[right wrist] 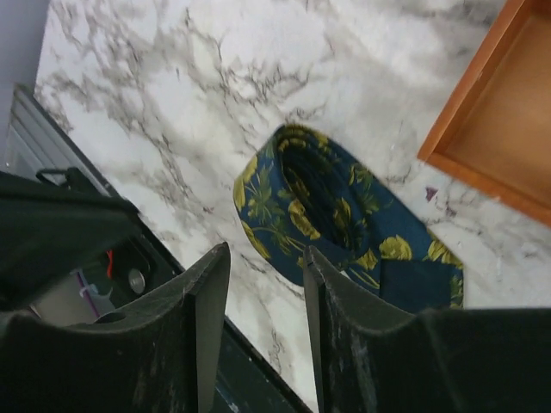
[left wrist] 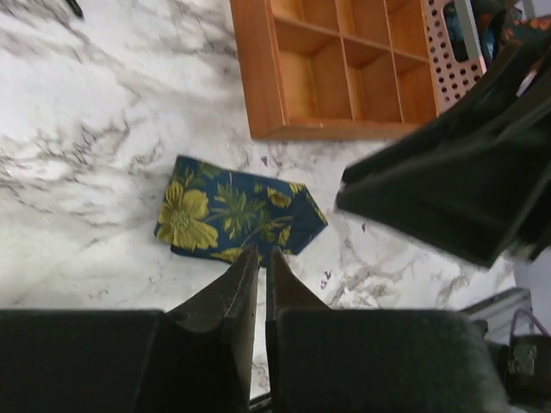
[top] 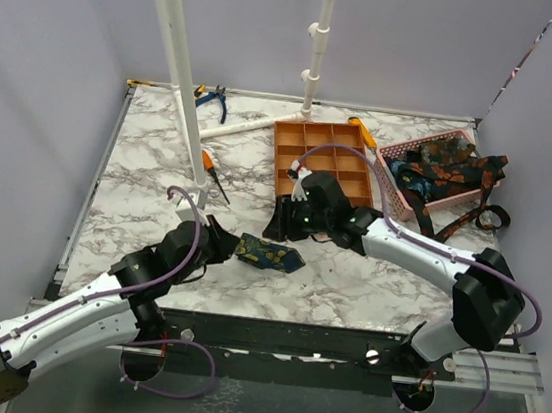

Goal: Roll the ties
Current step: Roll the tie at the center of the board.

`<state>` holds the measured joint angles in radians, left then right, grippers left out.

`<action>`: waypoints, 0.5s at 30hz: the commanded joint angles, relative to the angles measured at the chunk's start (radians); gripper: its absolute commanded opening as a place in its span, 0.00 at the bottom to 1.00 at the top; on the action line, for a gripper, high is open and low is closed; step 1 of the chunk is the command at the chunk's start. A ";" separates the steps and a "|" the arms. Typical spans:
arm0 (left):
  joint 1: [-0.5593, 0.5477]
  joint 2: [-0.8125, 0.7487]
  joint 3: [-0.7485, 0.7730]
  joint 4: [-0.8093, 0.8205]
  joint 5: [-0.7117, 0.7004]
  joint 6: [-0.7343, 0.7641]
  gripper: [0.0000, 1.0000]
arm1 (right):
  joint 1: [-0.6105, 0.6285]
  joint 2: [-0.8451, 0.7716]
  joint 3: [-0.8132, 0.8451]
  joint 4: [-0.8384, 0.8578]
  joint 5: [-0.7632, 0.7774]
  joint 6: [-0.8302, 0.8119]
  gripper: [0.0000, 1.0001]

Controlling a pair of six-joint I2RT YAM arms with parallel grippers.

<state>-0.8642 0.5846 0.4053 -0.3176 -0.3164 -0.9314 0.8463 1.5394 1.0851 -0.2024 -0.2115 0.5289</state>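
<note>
One navy tie [top: 268,255] with yellow flowers lies rolled on the marble table between the two arms. In the left wrist view the tie [left wrist: 232,211] sits just past my left gripper [left wrist: 261,252], whose jaws stand a thin gap apart with bare marble showing between them. My left gripper [top: 223,245] is at the roll's left end. From above, my right gripper [top: 281,232] hovers open with nothing in it. In its own view the tie [right wrist: 336,215] lies beyond the right fingertip of my right gripper [right wrist: 267,249]. More ties [top: 441,171] are heaped in the pink basket.
The orange compartment tray [top: 279,162] stands just behind the right gripper. To its right is the pink basket [top: 390,154], with tie ends hanging over its edge. Blue-handled pliers [top: 212,98], an orange screwdriver [top: 210,168] and a slanting white pole [top: 179,54] are at the back left.
</note>
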 commanded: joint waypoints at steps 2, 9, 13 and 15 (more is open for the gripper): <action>0.105 0.182 0.161 -0.035 -0.054 0.169 0.11 | 0.028 0.037 -0.061 0.143 -0.100 0.117 0.43; 0.300 0.235 0.158 -0.035 0.173 0.234 0.51 | 0.052 0.106 -0.046 0.081 -0.015 0.158 0.40; 0.309 0.240 0.156 -0.014 0.238 0.264 0.87 | 0.052 0.124 -0.082 0.066 0.005 0.164 0.39; 0.309 0.252 0.161 -0.014 0.267 0.283 0.95 | 0.053 0.131 -0.096 0.057 0.030 0.165 0.39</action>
<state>-0.5598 0.8318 0.5659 -0.3393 -0.1684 -0.7128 0.8963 1.6402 1.0252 -0.1291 -0.2428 0.6735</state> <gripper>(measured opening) 0.857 0.394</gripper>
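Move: Beneath the left hand, to its right, the tie lies on the table: middle about 3 cm ahead, 8 cm right and 11 cm below. For the right hand it is nearly underneath, roughly 2 cm back, level sideways and 12 cm down. From the left hand, the brown tray's middle is some 27 cm ahead and 20 cm right, 10 cm lower; the screwdriver is about 24 cm ahead and 9 cm left, 11 cm lower. Sinking about 5 cm, the right hand closes in on the tie from above, easing back and slightly left while tipping down some 10 degrees, its fingers staying part open. The left hand swings forward and left, clear of the tie, rising a little and dropping back to its starting height as its nearly shut fingers spread wide. ##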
